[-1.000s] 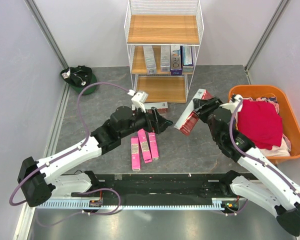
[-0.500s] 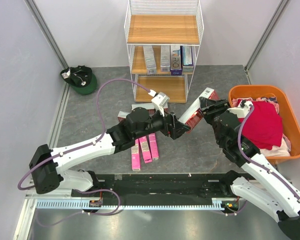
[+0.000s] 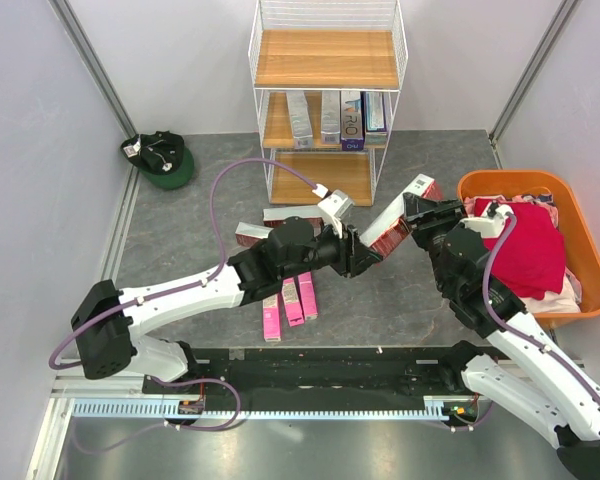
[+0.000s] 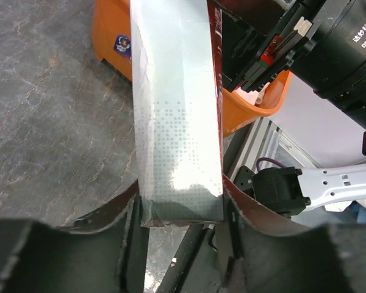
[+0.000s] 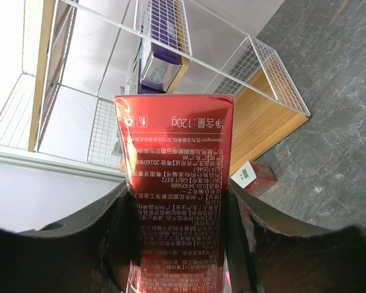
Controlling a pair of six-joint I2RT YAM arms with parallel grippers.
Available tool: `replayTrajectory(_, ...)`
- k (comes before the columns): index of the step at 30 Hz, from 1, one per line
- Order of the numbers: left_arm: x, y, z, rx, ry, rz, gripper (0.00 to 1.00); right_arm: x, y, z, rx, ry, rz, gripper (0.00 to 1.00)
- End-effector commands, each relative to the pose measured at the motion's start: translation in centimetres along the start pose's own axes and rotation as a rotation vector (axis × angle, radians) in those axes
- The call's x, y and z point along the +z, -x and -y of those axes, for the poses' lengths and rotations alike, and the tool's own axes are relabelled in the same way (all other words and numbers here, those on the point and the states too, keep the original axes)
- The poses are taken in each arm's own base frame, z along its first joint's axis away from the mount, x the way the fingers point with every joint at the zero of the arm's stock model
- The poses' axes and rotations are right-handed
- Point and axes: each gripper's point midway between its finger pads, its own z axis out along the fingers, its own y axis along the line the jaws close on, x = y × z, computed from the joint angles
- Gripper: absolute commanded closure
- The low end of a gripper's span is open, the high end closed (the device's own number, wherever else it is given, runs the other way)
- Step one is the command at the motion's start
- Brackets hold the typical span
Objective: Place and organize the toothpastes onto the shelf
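One dark red toothpaste box [image 3: 392, 222] hangs tilted above the floor, held at both ends. My right gripper [image 3: 412, 215] is shut on its upper part [image 5: 177, 183]. My left gripper [image 3: 363, 257] is shut on its lower end, and the silvery face [image 4: 177, 122] lies between the fingers. Two more dark red boxes [image 3: 250, 235] [image 3: 295, 213] lie on the floor under the left arm. Three pink boxes [image 3: 292, 300] lie side by side nearer me. The white wire shelf [image 3: 325, 60] stands at the back, with several silver and purple boxes [image 3: 335, 118] upright on its middle board.
An orange tub [image 3: 480, 185] with red cloth [image 3: 520, 245] stands at the right, close behind the right arm. A green object [image 3: 160, 158] sits by the left wall. Grey walls close in both sides. The shelf's top and bottom boards are bare.
My left arm swung right, from over the floor boxes to the box in my right gripper, and its jaws closed on the lower end. The right gripper shifted slightly.
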Motion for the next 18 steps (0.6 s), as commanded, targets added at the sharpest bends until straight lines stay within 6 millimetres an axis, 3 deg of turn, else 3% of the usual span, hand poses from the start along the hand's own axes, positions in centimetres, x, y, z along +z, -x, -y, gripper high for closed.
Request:
replayTrajectory(1,0.2,2.9,1.0,0.022,-0.013,0.090,0.60,-0.5,1.8,-2.3,0.080,0.073,0.048,0.40)
replayTrajectory(5,-0.6,3.7,0.6,0.012,0.013,0.124,0.70,-0.7,1.9,-2.6,0.074,0.084,0.048,0.34)
replayTrajectory(8,-1.6,4.3,0.4,-0.006,0.032,0.151,0.82,-0.9,2.4,-2.8,0.064,0.092,0.058,0.20)
replayTrajectory(13,-4.0,4.3,0.3,-0.045,0.034,0.178,0.91,-1.3,2.9,-3.0,0.042,0.108,0.068,0.04)
replayTrajectory(15,-5.7,5.2,0.6,-0.077,0.035,0.225,0.98,-1.5,3.1,-3.2,0.023,0.117,0.071,0.02)
replayTrajectory(16,-6.1,4.3,-0.3,-0.091,0.059,0.221,0.98,-1.6,3.1,-3.4,0.015,0.121,0.070,0.02)
replayTrajectory(18,-7.9,5.0,0.0,-0.125,0.054,0.268,0.98,-1.6,3.3,-3.5,-0.010,0.124,0.072,0.02)
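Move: The red-and-white toothpaste box is pinched at its near end by the left hand; its middle is some 7 cm ahead and 6 cm right of that hand, and about 4 cm left and 2 cm back of the right hand, which still grips its far part. The shelf's bottom board lies roughly 27 cm ahead and 6 cm left of the left hand, 24 cm below. The flat red boxes are 16 cm ahead, 13 cm left, the pink boxes 4 cm back, 12 cm left, both 25 cm below. The red-and-white box passes over to the left hand alone: the right fingers spread from their grip to fully open and come free, that hand backing up by about 3 cm, mostly upward, its fingertips tipping slightly up. The left hand keeps its pinch, waits for the release, then draws the box about 5 cm left, away from the right hand, turning a little counter-clockwise. ##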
